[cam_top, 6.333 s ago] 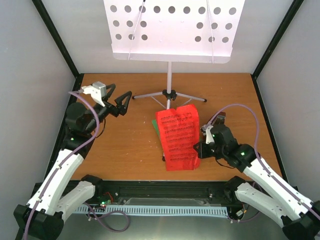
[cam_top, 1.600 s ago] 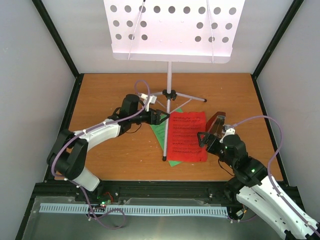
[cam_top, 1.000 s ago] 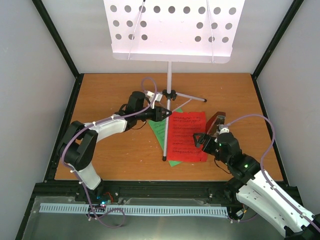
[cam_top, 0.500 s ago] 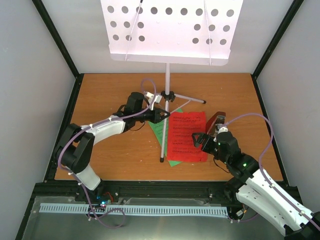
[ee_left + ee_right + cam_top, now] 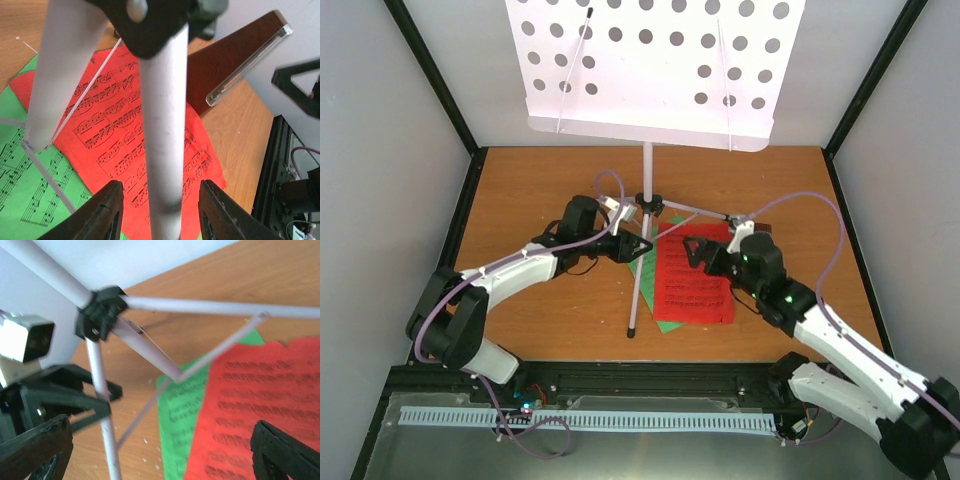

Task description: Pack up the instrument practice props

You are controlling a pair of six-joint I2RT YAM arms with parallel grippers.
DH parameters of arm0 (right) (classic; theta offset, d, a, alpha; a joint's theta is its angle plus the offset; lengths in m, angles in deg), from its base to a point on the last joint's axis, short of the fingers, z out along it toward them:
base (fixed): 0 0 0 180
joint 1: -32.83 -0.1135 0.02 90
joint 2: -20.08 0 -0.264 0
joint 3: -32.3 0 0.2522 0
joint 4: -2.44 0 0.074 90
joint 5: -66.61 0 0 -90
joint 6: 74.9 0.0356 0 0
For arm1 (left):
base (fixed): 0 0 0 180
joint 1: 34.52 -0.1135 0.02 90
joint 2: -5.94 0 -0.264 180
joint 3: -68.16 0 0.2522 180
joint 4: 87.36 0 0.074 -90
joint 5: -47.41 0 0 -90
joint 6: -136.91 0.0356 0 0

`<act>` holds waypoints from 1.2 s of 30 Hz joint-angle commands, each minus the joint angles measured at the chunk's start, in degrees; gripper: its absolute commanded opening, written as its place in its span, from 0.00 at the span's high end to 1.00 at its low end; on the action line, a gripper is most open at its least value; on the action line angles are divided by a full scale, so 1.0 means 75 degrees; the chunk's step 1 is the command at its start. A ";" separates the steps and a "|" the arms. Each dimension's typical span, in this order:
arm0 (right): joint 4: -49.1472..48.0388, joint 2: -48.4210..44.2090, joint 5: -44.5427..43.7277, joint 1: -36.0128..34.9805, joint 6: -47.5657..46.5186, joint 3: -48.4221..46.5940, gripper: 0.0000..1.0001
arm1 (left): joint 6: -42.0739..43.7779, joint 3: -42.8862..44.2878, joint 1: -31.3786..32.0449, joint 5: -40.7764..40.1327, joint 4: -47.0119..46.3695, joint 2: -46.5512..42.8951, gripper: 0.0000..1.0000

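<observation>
The silver tripod stand leans, its perforated tray (image 5: 650, 70) high at the back and its hub (image 5: 644, 200) above the table. My left gripper (image 5: 636, 247) is open around the stand's front leg (image 5: 160, 150), with a gap on each side of the tube. The red music sheet (image 5: 695, 285) lies flat over the green sheet (image 5: 650, 270). My right gripper (image 5: 695, 250) hovers wide open over the red sheet (image 5: 260, 405), facing the hub (image 5: 100, 310). The dark-brown metronome (image 5: 235, 65) stands beyond the red sheet (image 5: 115, 125); my right arm mostly hides it from above.
The wooden table (image 5: 540, 180) is boxed in by grey walls and black frame posts (image 5: 440, 90). A thin stand brace (image 5: 220, 347) crosses above the green sheet (image 5: 187, 405). My right arm's purple cable (image 5: 810, 205) arcs over the back right.
The stand has tipped and shifted left, its tray swinging nearer and its front foot sliding left. My right gripper has moved up and back over the red sheet toward the hub.
</observation>
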 commanded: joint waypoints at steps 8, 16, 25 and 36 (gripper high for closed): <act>-0.2577 0.3079 0.1936 0.0413 -0.0579 -0.1702 0.26 | -0.0248 -0.0254 -0.0096 -0.0282 0.0193 -0.1251 0.53; -0.3501 0.4160 0.3360 0.0916 -0.0147 -0.2058 0.35 | -0.0153 0.0407 -0.1016 0.0815 0.1667 -0.2001 0.04; -0.3651 0.4686 0.3868 0.0999 -0.0215 -0.2219 0.54 | 0.0539 0.0683 -0.1049 0.0323 0.2174 -0.1808 0.02; -0.3702 0.4876 0.3871 0.1049 -0.0716 -0.2301 0.69 | 0.0629 0.0550 -0.1049 0.0448 0.1898 -0.1674 0.02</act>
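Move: The music stand's black leg clamp lies about 10 cm ahead and 11 cm left of the right hand, at nearly its height. From that hand the red sheet lies some 4 cm ahead and 20 cm below, neither left nor right, and the metronome about 8 cm ahead, 15 cm right and 16 cm down. The left hand still has its part-open fingers round the stand's front leg, right at the hand point; the clamp is about 7 cm ahead, 1 cm right and 5 cm above. Forward and left in one diagonal of some 13 cm, the right hand heads for the stand's clamp, arching slightly up and down again, turning about 20 degrees counter-clockwise while its fingers draw in to roughly a third open on either side of the knob. The left hand opens wide, comes free of the front leg and backs off about 7 cm up and 5 cm left. ##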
